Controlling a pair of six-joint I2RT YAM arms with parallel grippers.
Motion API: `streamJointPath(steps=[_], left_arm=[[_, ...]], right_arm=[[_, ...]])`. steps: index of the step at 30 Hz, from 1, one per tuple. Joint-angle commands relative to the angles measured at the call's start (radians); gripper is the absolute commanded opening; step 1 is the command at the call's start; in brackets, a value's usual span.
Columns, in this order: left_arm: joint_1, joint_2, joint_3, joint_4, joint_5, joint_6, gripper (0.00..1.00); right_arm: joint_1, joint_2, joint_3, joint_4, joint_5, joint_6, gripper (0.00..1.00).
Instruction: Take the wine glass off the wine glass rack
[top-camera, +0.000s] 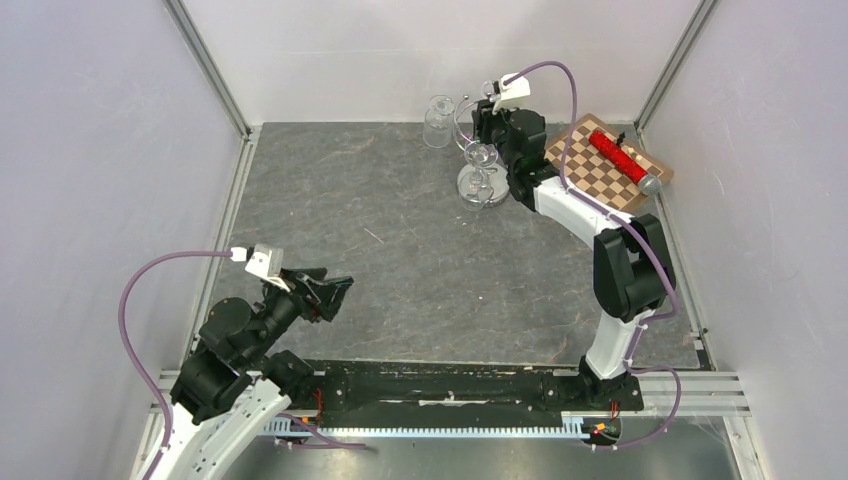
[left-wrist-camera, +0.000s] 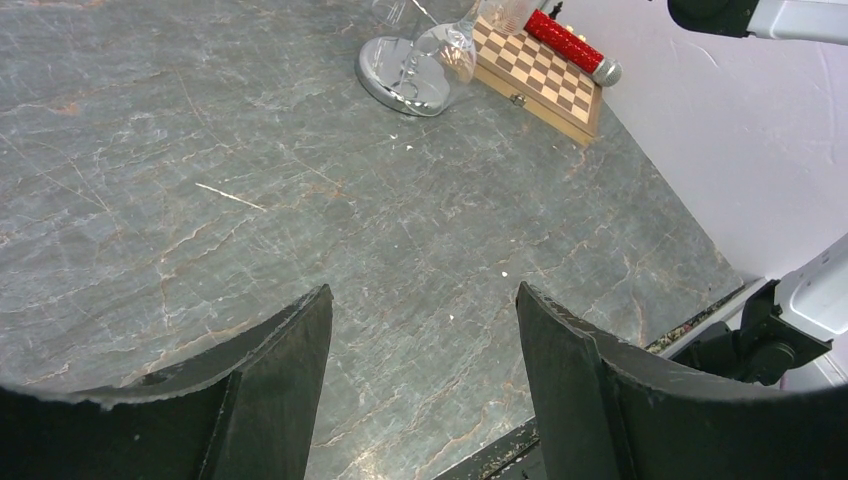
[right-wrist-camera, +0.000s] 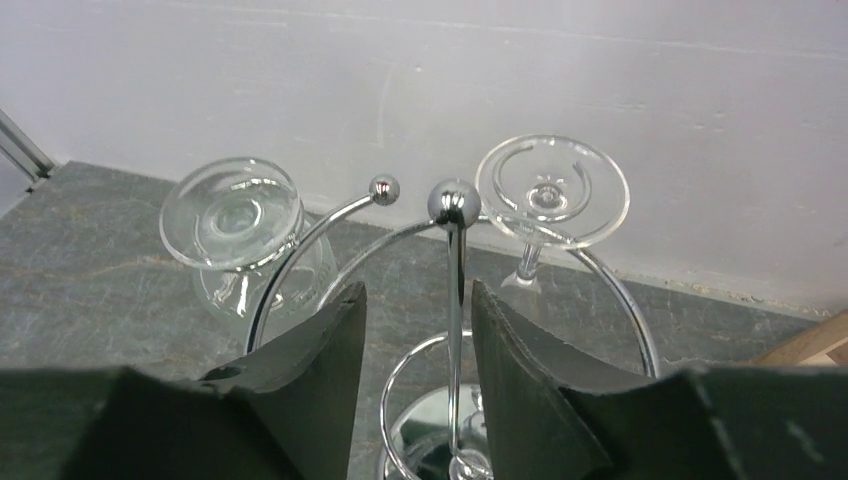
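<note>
The chrome wine glass rack (top-camera: 483, 187) stands at the back of the table, its thin central pole (right-wrist-camera: 455, 290) topped by a ball. One wine glass (right-wrist-camera: 231, 212) stands on the table left of the rack, and a second wine glass (right-wrist-camera: 552, 190) hangs on the right. My right gripper (right-wrist-camera: 417, 285) is at the rack's top (top-camera: 485, 120), its jaws partly apart on either side of the pole, with a gap showing on both sides. My left gripper (left-wrist-camera: 422, 290) hovers wide open and empty over the near left of the table (top-camera: 335, 290).
A wooden chessboard (top-camera: 610, 165) with a red glittery microphone (top-camera: 620, 158) on it lies just right of the rack, close to the right arm. White walls enclose the back and sides. The grey stone tabletop (top-camera: 400, 260) spans between the arms.
</note>
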Motion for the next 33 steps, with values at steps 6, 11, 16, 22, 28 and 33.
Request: streamJointPath(steps=[6, 11, 16, 22, 28, 33], left_arm=[[-0.001, -0.003, -0.004, 0.043, 0.022, -0.019, 0.74], [-0.001, -0.004, -0.003, 0.045, 0.022, -0.020, 0.74], [-0.001, -0.003, -0.004, 0.045, 0.023, -0.018, 0.74], [0.000, -0.003, -0.006, 0.046, 0.025, -0.018, 0.74], [0.001, -0.003, -0.006, 0.048, 0.026, -0.016, 0.74], [0.001, 0.000, -0.007, 0.048, 0.028, -0.016, 0.74]], right_arm=[[0.005, -0.002, -0.005, 0.134, 0.034, -0.037, 0.39], [0.004, 0.006, -0.004, 0.141, 0.041, -0.049, 0.36], [0.004, 0.009, -0.015, 0.159, 0.050, -0.055, 0.31], [0.004, 0.022, -0.015, 0.175, 0.058, -0.058, 0.27], [0.003, 0.042, -0.010, 0.195, 0.058, -0.063, 0.26], [0.003, 0.060, 0.002, 0.202, 0.062, -0.074, 0.26]])
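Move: The right fingers straddle the rack's centre post; its ball top stands about 4 cm above the hand, 1 cm ahead and 1 cm to the right. The far wine glass's foot is some 6 cm ahead and 4 cm right, about level in height; the left glass's foot is 2 cm ahead and 10 cm left, also level. From the left hand the ball is roughly 40 cm ahead, 29 cm right and 5 cm up. Up about 2 cm first, then back down nearly as far while easing about 1 cm forward, the right hand keeps its fingers either side of the rack's centre post, below the ball top. The fingertips tilt up some 5 degrees and the fingers narrow from about half open to a quarter, still short of visibly gripping the post. ##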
